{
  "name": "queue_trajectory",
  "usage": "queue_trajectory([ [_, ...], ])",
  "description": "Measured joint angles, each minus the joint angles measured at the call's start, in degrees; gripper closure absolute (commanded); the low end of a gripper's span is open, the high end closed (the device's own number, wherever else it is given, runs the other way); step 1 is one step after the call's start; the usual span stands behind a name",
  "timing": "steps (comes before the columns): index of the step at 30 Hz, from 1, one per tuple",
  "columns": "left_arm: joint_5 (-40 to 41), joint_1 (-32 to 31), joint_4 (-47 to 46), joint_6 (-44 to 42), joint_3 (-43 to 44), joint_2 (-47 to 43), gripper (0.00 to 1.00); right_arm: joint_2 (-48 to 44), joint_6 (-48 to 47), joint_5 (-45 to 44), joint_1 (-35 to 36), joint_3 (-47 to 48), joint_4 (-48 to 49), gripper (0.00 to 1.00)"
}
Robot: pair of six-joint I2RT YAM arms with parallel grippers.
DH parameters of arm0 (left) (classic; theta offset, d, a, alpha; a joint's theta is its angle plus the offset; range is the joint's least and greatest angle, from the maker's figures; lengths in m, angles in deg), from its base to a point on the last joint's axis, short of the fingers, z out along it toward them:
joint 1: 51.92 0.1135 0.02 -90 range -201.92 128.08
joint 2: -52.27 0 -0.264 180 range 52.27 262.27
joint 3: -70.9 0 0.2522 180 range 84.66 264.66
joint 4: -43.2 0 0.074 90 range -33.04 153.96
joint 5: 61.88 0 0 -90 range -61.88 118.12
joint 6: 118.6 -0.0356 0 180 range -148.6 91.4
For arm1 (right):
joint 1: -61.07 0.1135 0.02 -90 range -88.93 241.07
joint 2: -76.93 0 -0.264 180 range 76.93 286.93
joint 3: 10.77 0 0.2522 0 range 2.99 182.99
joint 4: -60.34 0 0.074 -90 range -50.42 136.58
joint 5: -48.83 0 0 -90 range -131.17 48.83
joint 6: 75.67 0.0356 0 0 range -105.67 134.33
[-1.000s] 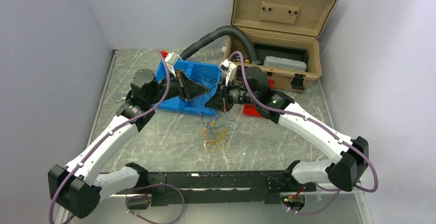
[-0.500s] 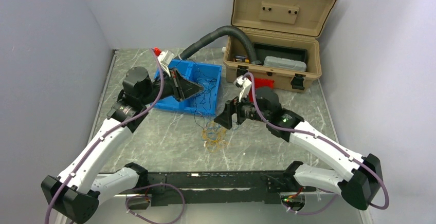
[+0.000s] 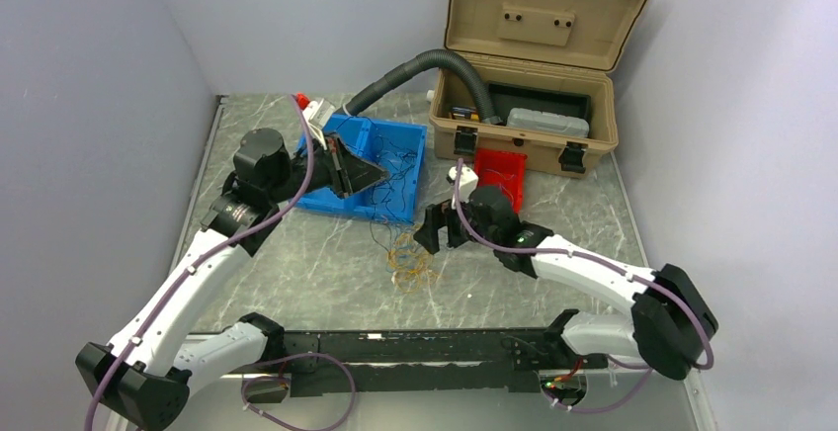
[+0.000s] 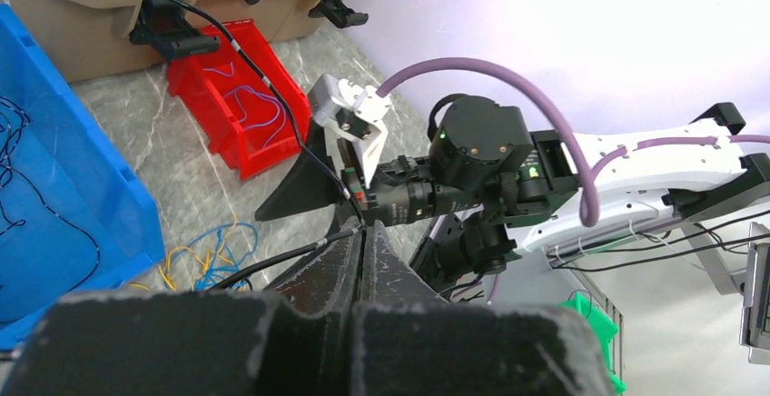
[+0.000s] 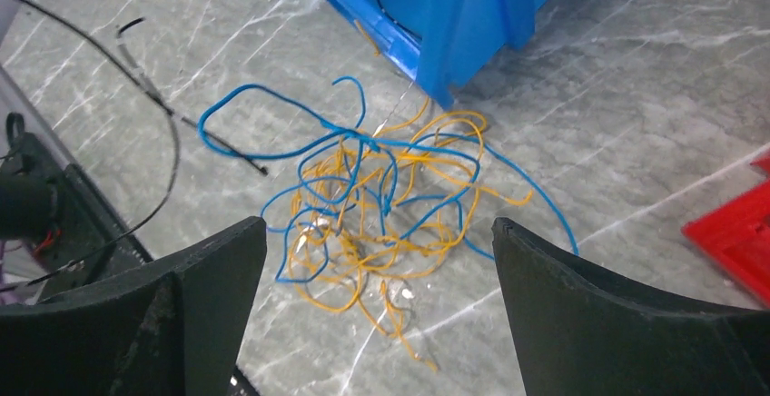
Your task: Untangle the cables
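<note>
A tangle of thin yellow-orange and blue cables (image 3: 410, 258) (image 5: 390, 205) lies on the marble table in front of the blue bin (image 3: 390, 139). My right gripper (image 3: 427, 228) (image 5: 378, 228) hovers just above the tangle, jaws wide open and holding nothing. My left gripper (image 3: 380, 169) (image 4: 365, 228) is raised over the blue bin's near edge, shut on a thin black cable (image 4: 269, 85) pinched at its tips. One end of that cable trails back toward the tan case. More black cables hang over the blue bin's front wall.
A tan case (image 3: 534, 55) stands open at the back right, with a grey corrugated hose (image 3: 415, 65) arching from it. In front of the case a red bin (image 3: 499, 172) (image 4: 236, 114) holds a few thin wires. A loose black wire (image 5: 154, 96) lies left of the tangle.
My right gripper has opened, left the left gripper's side and dropped toward the near side over the tangle. The left gripper shifted slightly left and stays shut on the black cable.
</note>
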State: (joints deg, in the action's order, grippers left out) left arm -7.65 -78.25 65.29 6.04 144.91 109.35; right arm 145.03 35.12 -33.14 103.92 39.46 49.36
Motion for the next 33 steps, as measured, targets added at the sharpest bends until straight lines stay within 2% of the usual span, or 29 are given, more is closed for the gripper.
queue_trajectory([
  [5, 0.0, 0.2, 0.2, 0.0, 0.3, 0.0, 1.0, 6.2, 0.5, -2.4, 1.1, -0.2, 6.7, 0.04],
  [8, -0.1, 0.4, 0.2, 0.0, 0.7, 0.0, 1.0, 11.1, 1.4, -4.2, 1.8, -0.3, 10.4, 0.11],
  [9, -0.2, 0.4, 0.3, 0.0, 0.8, 0.0, 1.0, 12.6, 1.8, -4.7, 2.2, -0.3, 11.3, 0.2],
  [12, -0.2, 0.9, 1.1, -0.2, 1.4, 0.0, 1.0, 16.2, 2.9, -6.6, 3.2, -0.3, 12.8, 0.67],
  [13, -0.2, 1.1, 1.5, -0.5, 1.8, 0.0, 1.0, 16.9, 3.4, -7.6, 3.5, -0.3, 12.9, 0.78],
  [17, -0.2, 4.3, 5.2, -2.1, 4.8, 0.1, 1.0, 16.2, 6.4, -12.1, 3.9, -1.4, 12.1, 1.0],
  [21, 1.1, 9.8, 10.3, -5.1, 9.8, 0.7, 1.0, 8.6, 9.7, -16.5, 2.8, -5.7, 7.1, 1.0],
  [25, 2.0, 13.0, 12.6, -7.1, 13.2, 2.4, 1.0, -2.6, 15.3, -21.4, -1.1, -8.8, -3.5, 1.0],
  [33, 2.0, 13.9, 7.9, -4.3, 12.6, 9.0, 1.0, -23.5, 28.9, -34.2, -11.5, -9.4, -27.8, 1.0],
])
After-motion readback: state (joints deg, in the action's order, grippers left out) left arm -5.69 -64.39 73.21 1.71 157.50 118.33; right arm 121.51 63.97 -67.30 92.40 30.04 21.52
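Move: The blue and yellow cables lie right under the open right gripper, some 9 cm down, about 1 cm ahead and 3 cm to its left. From that gripper the red bin is about 15 cm ahead and 15 cm to the right, and the blue bin 19 cm ahead and 16 cm to the left. The shut left gripper has the blue bin's middle about 19 cm ahead, 8 cm to its left and 31 cm below. Lower the open right gripper about 7 cm, easing slightly forward and left, and shut it on the blue and yellow cables. Then sweep them some 20 cm right towards the table in front of the red bin, rising a little and turning the hand clockwise. Meanwhile carry the left gripper, still shut on a black cable, forward and left over the blue bin, rising and then dipping. ##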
